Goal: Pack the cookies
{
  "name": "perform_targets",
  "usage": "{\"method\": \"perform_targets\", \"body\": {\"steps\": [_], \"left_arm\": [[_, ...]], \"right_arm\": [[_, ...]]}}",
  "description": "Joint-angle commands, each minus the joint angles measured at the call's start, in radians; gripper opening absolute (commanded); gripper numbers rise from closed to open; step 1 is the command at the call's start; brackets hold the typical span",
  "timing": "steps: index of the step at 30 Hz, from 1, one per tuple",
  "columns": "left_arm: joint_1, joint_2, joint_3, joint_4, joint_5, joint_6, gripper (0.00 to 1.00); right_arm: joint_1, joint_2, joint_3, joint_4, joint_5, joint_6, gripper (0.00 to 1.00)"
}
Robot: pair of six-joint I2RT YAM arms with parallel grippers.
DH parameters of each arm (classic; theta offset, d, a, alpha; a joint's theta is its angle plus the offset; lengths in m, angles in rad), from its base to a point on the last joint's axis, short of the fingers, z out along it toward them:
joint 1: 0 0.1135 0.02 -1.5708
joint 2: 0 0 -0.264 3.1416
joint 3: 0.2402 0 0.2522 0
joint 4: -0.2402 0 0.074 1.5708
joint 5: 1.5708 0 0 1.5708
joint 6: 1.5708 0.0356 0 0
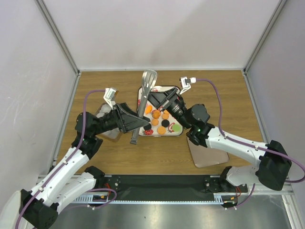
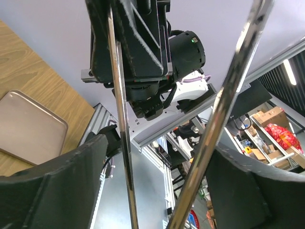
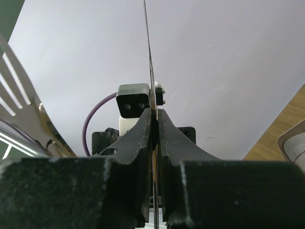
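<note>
The cookies [image 1: 162, 121], orange, black and green discs, lie on a white tray [image 1: 174, 88] at the table's middle. Metal tongs [image 1: 142, 106] stand across the tray's left edge, slotted head toward the back. My right gripper [image 1: 155, 99] is shut on one thin arm of the tongs [image 3: 148, 57], seen edge-on between its fingers [image 3: 143, 138]. My left gripper [image 1: 140, 125] sits lower on the tongs. Its jaws stand wide, and both tong arms [image 2: 224, 95] pass between them. The left gripper [image 2: 159, 162] is open.
A flat beige lid [image 1: 209, 155] lies on the wood at the right, under the right arm, and shows as the beige lid [image 2: 28, 129] in the left wrist view. A beige container [image 1: 106, 125] sits under the left arm. Grey walls close three sides.
</note>
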Motion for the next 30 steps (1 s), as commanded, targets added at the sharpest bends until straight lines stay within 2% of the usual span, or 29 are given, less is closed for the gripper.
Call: {"method": "perform_targets", "body": {"steps": [1,7,15,19,22,25,30], "left_arm": [[-0.004,-0.019,0.047,-0.023,-0.005,0.049,0.82],[-0.004,-0.016,0.052,-0.028,-0.006,0.054,0.76],[-0.004,-0.032,0.058,-0.081,-0.016,0.092,0.75],[-0.004,-0.036,0.061,-0.098,-0.025,0.105,0.69],[-0.004,-0.039,0.064,-0.106,-0.026,0.112,0.68],[-0.004,-0.039,0.069,-0.132,-0.031,0.131,0.67],[-0.004,-0.045,0.077,-0.153,-0.036,0.148,0.66]], "right_arm": [[0.010,-0.001,0.001,0.132,0.039,-0.006,0.00],[0.010,0.006,-0.016,0.174,0.045,0.001,0.00],[0.010,0.003,-0.021,0.188,0.074,0.014,0.00],[0.013,-0.004,-0.034,0.191,0.083,0.014,0.01],[0.013,-0.012,-0.044,0.195,0.086,0.007,0.12],[0.014,-0.024,-0.050,0.177,0.096,-0.003,0.27],[0.016,-0.064,-0.054,0.136,0.120,-0.037,0.40]]}}
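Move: The tongs slant up and forward between the grippers. Their middle is about 6 cm ahead of the left hand, 2 cm to its right and 3 cm higher; from the right hand, which grips them nearer the slotted head, it lies some 3 cm back, 3 cm left and 2 cm lower. From the left hand, the cookie tray is roughly 25 cm ahead, 6 cm right and 36 cm below, and the box of white cups about 18 cm ahead, 20 cm left and 35 cm below. The tongs change hands: the left gripper, already astride both arms near the hinge end, stays nearly in place and closes from almost wide open to about two-thirds, bringing its fingers onto the arms, and sinks about 1 cm at the end. The right hand keeps its pinch while drifting about 1 cm to its right, then opens to over a third and eases its hold. ##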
